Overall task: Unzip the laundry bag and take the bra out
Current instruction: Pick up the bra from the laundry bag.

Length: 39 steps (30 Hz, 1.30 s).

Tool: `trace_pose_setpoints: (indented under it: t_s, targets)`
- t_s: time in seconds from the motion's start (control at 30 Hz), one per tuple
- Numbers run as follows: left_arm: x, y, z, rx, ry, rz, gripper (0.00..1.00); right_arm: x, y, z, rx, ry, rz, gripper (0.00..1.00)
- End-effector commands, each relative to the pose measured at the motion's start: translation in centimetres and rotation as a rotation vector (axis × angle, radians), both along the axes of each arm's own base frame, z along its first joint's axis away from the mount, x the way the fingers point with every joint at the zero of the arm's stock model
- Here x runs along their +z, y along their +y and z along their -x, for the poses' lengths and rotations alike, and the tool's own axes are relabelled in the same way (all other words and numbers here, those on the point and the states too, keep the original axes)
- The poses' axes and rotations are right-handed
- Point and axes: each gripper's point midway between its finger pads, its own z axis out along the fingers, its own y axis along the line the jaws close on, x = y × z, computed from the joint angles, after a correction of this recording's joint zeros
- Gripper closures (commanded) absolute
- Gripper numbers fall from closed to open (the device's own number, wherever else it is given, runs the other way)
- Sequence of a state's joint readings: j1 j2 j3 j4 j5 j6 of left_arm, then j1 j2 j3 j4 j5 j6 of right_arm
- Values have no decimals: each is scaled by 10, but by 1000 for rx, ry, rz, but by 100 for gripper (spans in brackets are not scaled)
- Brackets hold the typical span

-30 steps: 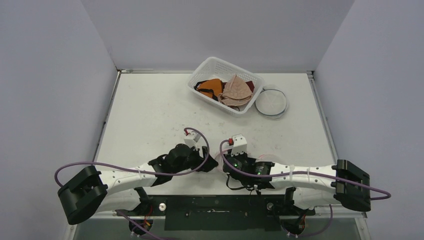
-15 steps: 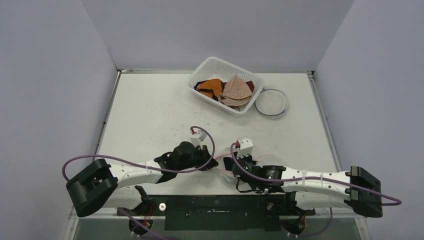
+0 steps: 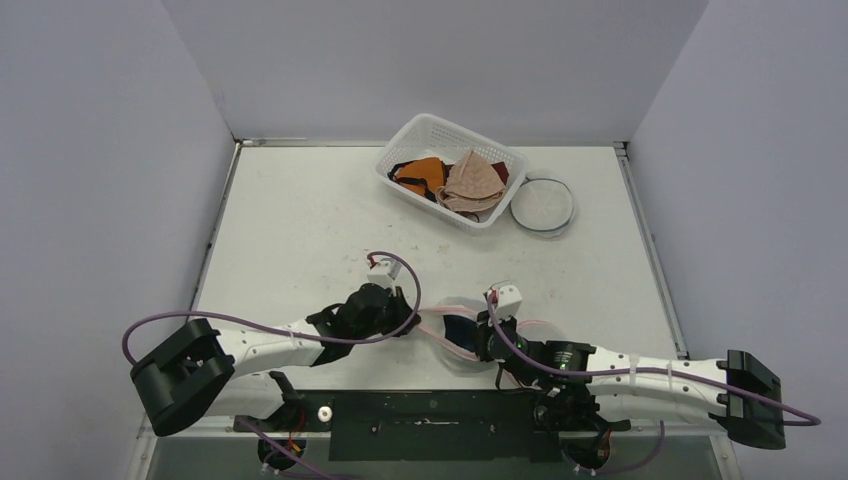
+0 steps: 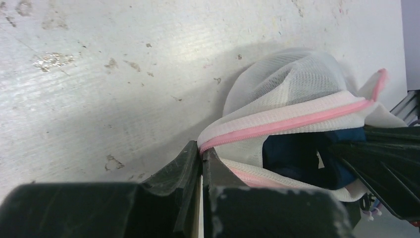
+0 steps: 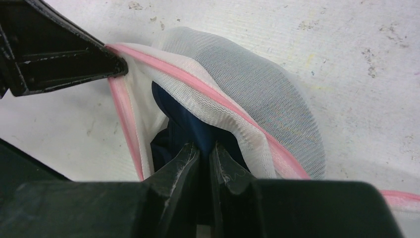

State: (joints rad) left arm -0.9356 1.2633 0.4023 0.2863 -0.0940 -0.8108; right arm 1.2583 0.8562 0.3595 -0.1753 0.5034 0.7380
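The white mesh laundry bag (image 3: 445, 322) with pink zipper tape lies near the table's front edge, its mouth gaping. My left gripper (image 3: 412, 322) is shut on the bag's pink zipper edge (image 4: 277, 124) at the mouth's left corner, its tips (image 4: 201, 150) pinching the tape. A navy bra (image 5: 181, 126) shows inside the opening (image 4: 292, 153). My right gripper (image 5: 204, 148) reaches into the mouth from the right and is shut on the navy fabric. From the top view, the right gripper (image 3: 482, 335) sits over the bag, hiding much of it.
A white slatted basket (image 3: 398, 150) at the back holds orange and pink garments. A round flat mesh bag (image 3: 543, 204) lies just right of it. Grey walls close in the table on three sides.
The left gripper has closed on the bag's zipper edge. The right arm has drawn back to the right with the navy fabric, and the bag's mouth now gapes wider.
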Motion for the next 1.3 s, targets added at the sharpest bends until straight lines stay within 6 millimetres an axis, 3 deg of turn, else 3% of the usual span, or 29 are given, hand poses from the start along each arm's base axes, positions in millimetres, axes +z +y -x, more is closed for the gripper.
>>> trace_pose_setpoints:
  t_s: [0.0, 0.17, 0.3, 0.43, 0.57, 0.7, 0.9, 1.07, 1.1, 1.27]
  targets:
    - [4, 16, -15, 81, -52, -36, 100, 13, 16, 6, 84, -24, -63, 95]
    - [26, 4, -17, 50, -72, 26, 100, 0, 24, 13, 185, -8, 18, 95]
    - [40, -7, -21, 24, -86, 46, 100, 2, 32, 18, 255, -29, 38, 95]
    - [30, -8, -21, 16, -68, 10, 100, 17, 36, 19, 279, -74, -16, 95]
    - [6, -3, -16, 13, -32, -33, 100, 40, 34, 15, 246, -131, -120, 95]
    - [-11, 6, -9, 16, -4, -65, 100, 55, 20, 6, 154, -180, -203, 95]
    - [-3, 5, 2, -18, 15, -30, 100, 34, 6, 2, 94, -140, -98, 95]
    - [13, -10, 13, -94, 4, 85, 97, 24, 5, 0, 39, -108, -121, 95]
    - [18, -15, 14, -111, -7, 115, 98, 24, 6, 0, 28, -98, -140, 92]
    - [18, -28, 21, -170, -4, 164, 100, 36, 16, 1, -6, -65, -281, 40]
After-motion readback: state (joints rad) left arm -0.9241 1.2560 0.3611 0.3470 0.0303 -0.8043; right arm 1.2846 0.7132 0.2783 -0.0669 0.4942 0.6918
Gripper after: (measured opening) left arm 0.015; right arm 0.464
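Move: The bra's navy middle lies in the laundry bag's mouth, already pinched by the right hand at its near right part, about 2 cm ahead, 4 cm left and 3 cm below that hand. The pink-edged mouth corner sits some 14 cm left and 5 cm farther out than the right hand; the bag's folded flap is roughly 12 cm to the right and 1 cm ahead. From the left hand, the bra is about 10 cm right, 3 cm back and 2 cm below. The bra is worked up through the bag's mouth by the right hand, which eases back and left about 2 cm with a slight dip, turning counter-clockwise some 15 degrees, then lifts about 5 cm, swings forward and right, turning mostly back, sinks about 2 cm and opens its fingers. The left hand keeps pinching the mouth's corner, bobbing up, down and up again, ending about 1.5 cm farther back. ##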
